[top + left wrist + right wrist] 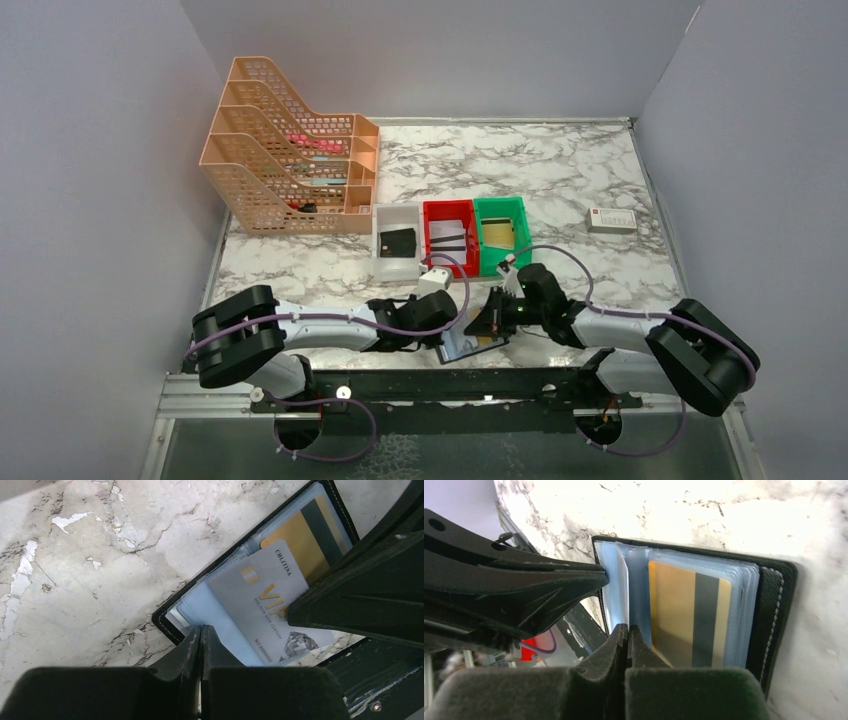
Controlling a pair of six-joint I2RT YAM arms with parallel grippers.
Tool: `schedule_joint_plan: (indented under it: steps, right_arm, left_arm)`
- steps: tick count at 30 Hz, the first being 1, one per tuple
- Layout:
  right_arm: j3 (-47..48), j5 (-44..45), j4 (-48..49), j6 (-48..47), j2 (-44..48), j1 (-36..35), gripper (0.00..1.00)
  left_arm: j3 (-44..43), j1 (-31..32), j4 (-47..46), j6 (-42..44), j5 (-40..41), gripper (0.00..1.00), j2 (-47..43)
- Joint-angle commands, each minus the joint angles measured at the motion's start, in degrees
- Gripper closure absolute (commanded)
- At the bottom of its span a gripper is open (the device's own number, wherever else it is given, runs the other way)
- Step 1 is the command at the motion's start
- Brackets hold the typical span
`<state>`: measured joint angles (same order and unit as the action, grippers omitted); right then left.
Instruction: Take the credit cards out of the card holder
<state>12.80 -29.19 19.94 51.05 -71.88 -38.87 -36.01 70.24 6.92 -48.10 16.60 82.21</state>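
The black card holder (462, 347) lies open at the table's near edge, its blue-grey plastic sleeves fanned out (776, 605). A tan-gold credit card (300, 545) with a dark stripe sits inside a sleeve (671, 610). A pale grey card printed VIP (265, 605) sticks partly out of another sleeve. My left gripper (201, 628) is shut at the holder's sleeve edge (445, 340). My right gripper (627, 626) is shut on the edge of the pale card, and its dark fingers (350, 600) cover that card's far side (490, 325).
Behind the arms stand a white bin (397, 240), a red bin (449, 235) and a green bin (500, 232) with a tan card in it. Peach file racks (290, 160) fill the back left. A white box with a red mark (611, 220) lies at the right.
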Motion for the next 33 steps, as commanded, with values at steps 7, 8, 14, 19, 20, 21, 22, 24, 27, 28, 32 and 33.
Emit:
schedule_joint_plan:
  steps: [7, 8, 14, 19, 20, 21, 22, 24, 27, 28, 32, 33]
  right_arm:
    - [6.9, 23.4, -30.4, -9.2, 22.8, 1.2, 0.99]
    - [7.5, 24.5, -32.1, -9.3, 25.0, 1.2, 0.99]
    - [11.4, 25.6, -37.5, -11.6, 33.6, 1.2, 0.99]
    - [13.1, 22.3, -35.9, -13.3, 35.2, 1.2, 0.99]
    - [13.2, 21.6, -35.3, -13.6, 35.1, 1.2, 0.99]
    - [13.2, 20.5, -34.2, -14.2, 34.8, 1.2, 0.99]
    - [13.2, 19.2, -32.8, -14.9, 34.4, 1.2, 0.99]
    - [13.2, 17.1, -30.3, -15.5, 33.2, 1.2, 0.99]
    - [13.8, 15.6, -26.8, -16.4, 30.9, 1.2, 0.99]
    - [14.2, 15.5, -25.6, -16.7, 30.2, 1.2, 0.99]
    - [16.8, 15.9, -21.9, -19.2, 26.8, 1.2, 0.99]
    - [17.6, 16.3, -21.3, -19.9, 25.9, 1.2, 0.99]
  left_arm:
    - [1.7, 1.0, 5.1, -0.1, 0.3, 0.95, -2.4]
    - [1.9, 1.0, 5.4, -0.2, 0.6, 0.95, -2.9]
    - [3.0, 0.5, 6.0, -0.2, 1.7, 0.91, -6.0]
    - [2.6, -2.3, 6.1, 2.1, 0.5, 0.57, -10.0]
    - [2.3, -3.3, 6.4, 3.0, 0.2, 0.49, -11.3]
    - [2.0, -4.5, 6.9, 3.9, -0.2, 0.43, -12.6]
    - [1.7, -5.8, 7.4, 4.9, -0.7, 0.37, -13.9]
    - [0.8, -8.7, 8.9, 6.9, -1.9, 0.26, -16.7]
    - [-1.1, -13.7, 13.4, 9.2, -2.0, 0.18, -19.7]
    - [-1.7, -15.7, 15.5, 9.7, -1.4, 0.15, -20.5]
    - [-3.3, -25.2, 23.3, 10.6, -0.1, 0.11, -24.2]
    - [-3.4, -27.6, 24.0, 11.0, -0.4, 0.11, -25.8]
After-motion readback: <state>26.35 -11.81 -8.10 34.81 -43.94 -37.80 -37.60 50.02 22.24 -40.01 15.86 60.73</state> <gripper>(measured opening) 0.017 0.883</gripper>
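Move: The right hand already pinches the silver VIP card, whose middle is about 3 cm ahead of the fingertips and 1 cm left. The red bin is about 19 cm ahead and 3 cm left; the green bin is 20 cm ahead and 8 cm right. From the left hand, at the card holder's left edge, the holder's middle is some 6 cm right and about level. The white bin is about 20 cm ahead and 8 cm left. Keeping its pinch on the VIP card, the right hand draws it up off the holder, rising about 11 cm while going forward and right, tipping its fingers up nearly 30 degrees, then easing back left. The left fingertips leave the holder's edge, first sliding about 3 cm left at the same height, then opening wide as the hand sweeps forward, up and left towards the white bin. ##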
